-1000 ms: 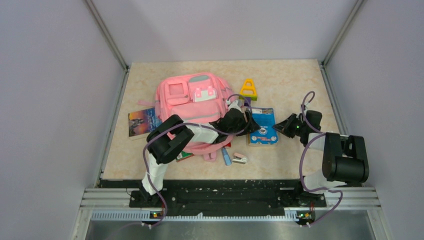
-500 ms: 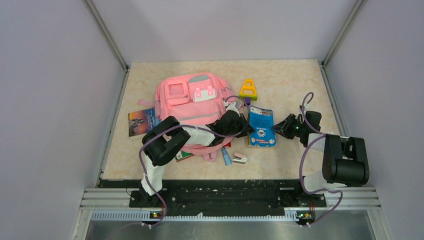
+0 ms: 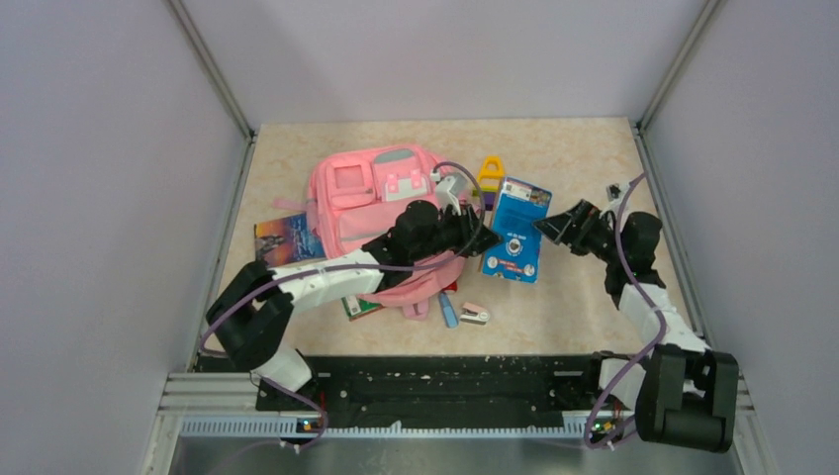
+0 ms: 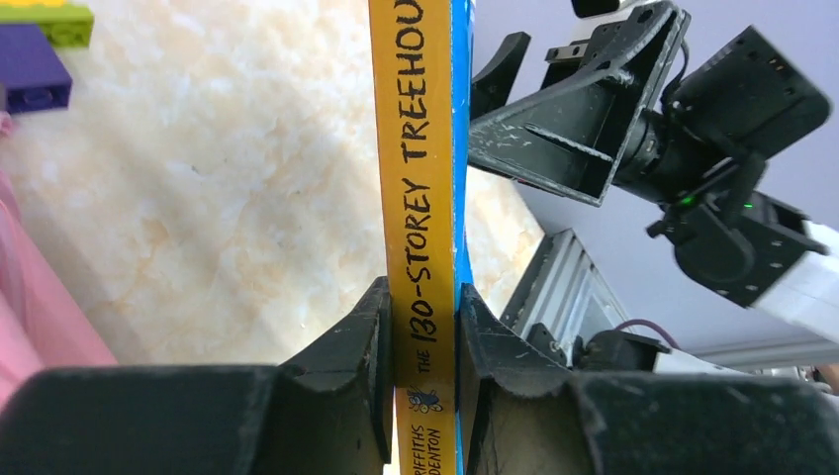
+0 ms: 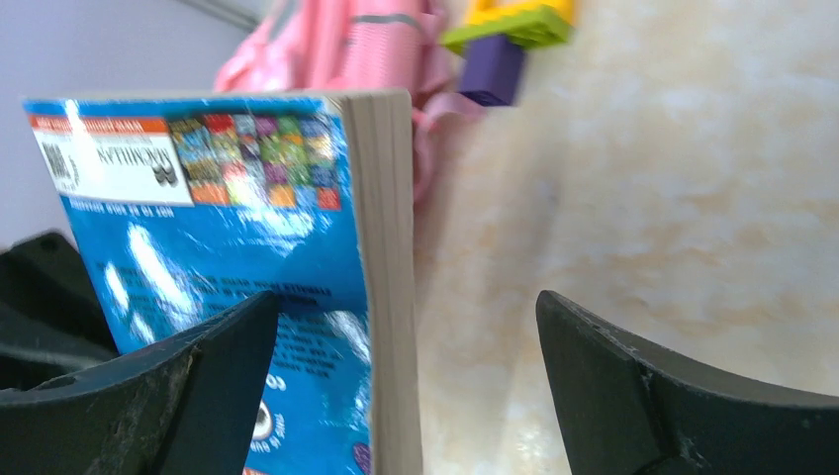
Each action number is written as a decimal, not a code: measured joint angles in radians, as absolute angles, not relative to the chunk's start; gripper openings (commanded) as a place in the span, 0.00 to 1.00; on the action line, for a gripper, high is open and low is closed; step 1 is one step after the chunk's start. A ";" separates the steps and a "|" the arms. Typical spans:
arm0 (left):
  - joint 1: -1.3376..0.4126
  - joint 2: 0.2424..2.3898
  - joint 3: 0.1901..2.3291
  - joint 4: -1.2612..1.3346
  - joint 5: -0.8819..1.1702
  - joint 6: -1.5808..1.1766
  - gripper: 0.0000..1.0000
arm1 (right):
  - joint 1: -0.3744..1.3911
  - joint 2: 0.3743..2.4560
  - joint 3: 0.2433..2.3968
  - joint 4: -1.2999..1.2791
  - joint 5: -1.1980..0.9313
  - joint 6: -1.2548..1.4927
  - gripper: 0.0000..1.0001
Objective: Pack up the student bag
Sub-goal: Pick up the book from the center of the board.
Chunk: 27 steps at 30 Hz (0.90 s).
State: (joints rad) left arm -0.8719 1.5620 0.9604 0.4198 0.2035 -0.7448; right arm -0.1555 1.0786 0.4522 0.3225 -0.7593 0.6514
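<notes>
The student bag, a big pink backpack, lies at the left centre of the table with my left arm stretched across it. My left gripper is shut on the yellow spine of a blue book, holding it back cover up and tilted just right of the bag. The left wrist view shows both pads pressed on the spine at my left gripper. My right gripper is open at the book's right side. In the right wrist view the book's page edge stands between the spread jaws of my right gripper, touching neither.
A yellow triangle toy with a purple block sits behind the book. A second book lies left of the bag. A pink stapler, a blue marker and a green book lie by its near edge.
My left gripper closed on the book's spine and raised it off the table toward the back. My right gripper opened wide and shifted up and back.
</notes>
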 measured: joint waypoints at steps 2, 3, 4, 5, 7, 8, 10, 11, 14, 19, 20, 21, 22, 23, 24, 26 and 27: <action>-0.859 1.486 0.928 0.432 0.221 -0.729 0.00 | -0.155 1.029 0.449 0.372 -0.820 0.682 0.99; -0.853 1.449 0.912 0.436 0.232 -0.726 0.00 | -0.155 1.002 0.443 0.408 -0.855 0.702 0.99; -0.848 1.418 0.900 0.439 0.246 -0.723 0.00 | -0.155 0.978 0.437 0.445 -0.887 0.724 0.99; -0.843 1.390 0.891 0.442 0.263 -0.722 0.00 | -0.153 0.956 0.433 0.482 -0.923 0.748 0.99; -0.835 1.338 0.880 0.448 0.303 -0.714 0.00 | -0.141 0.931 0.432 0.544 -0.978 0.786 0.99; -0.833 1.320 0.877 0.452 0.321 -0.710 0.00 | -0.129 0.923 0.433 0.572 -1.005 0.803 0.99; -0.831 1.286 0.872 0.457 0.363 -0.702 0.00 | -0.097 0.921 0.434 0.613 -1.044 0.834 0.99; -0.831 1.271 0.867 0.457 0.381 -0.694 0.00 | -0.082 0.921 0.434 0.629 -1.056 0.846 0.99; -0.826 1.235 0.854 0.456 0.431 -0.676 0.00 | -0.028 0.921 0.434 0.703 -1.092 0.897 0.97; -0.827 1.192 0.843 0.471 0.505 -0.660 0.00 | 0.076 0.938 0.447 0.872 -1.131 1.001 0.68; -0.827 1.181 0.839 0.473 0.514 -0.657 0.00 | 0.093 0.944 0.453 0.907 -1.136 1.022 0.60; -0.827 1.170 0.833 0.475 0.519 -0.651 0.00 | 0.105 0.948 0.457 0.939 -1.141 1.042 0.54; -0.827 1.161 0.830 0.476 0.520 -0.648 0.00 | 0.115 0.952 0.460 0.979 -1.146 1.071 0.46; -0.827 1.154 0.827 0.475 0.520 -0.644 0.00 | 0.121 0.953 0.461 1.012 -1.148 1.093 0.41; -0.827 1.147 0.825 0.472 0.518 -0.637 0.00 | 0.124 0.954 0.461 1.039 -1.150 1.110 0.36; -0.827 1.132 0.819 0.468 0.509 -0.626 0.00 | 0.128 0.955 0.461 1.080 -1.150 1.141 0.20; -0.827 1.124 0.815 0.466 0.503 -0.622 0.00 | 0.128 0.955 0.461 1.096 -1.151 1.158 0.02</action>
State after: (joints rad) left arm -0.8268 1.1244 0.8150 0.4656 0.5034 -0.6224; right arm 0.1284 0.9554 0.4610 1.0958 -1.1507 1.1576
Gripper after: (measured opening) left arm 0.274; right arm 0.324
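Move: Hanging in the left fingers by its spine, the book has its middle about 5 cm right of and 2 cm ahead of the left hand, near its height. From the empty right hand it lies some 9 cm left, 2 cm back and 2 cm higher. The pink backpack sits about 23 cm left, 8 cm ahead and 13 cm below the left hand; the yellow toy is 18 cm ahead, 2 cm right and 17 cm below it. Swinging round to the book's open page edge, the wide-open right hand rises some 15 cm while going back and left, turning counter-clockwise and tipping its fingers up, then closes them to about a third over the pages. The left hand keeps its pinch on the spine and lifts the book about 12 cm, back and a little left, tilting fingertips up and turning clockwise. ##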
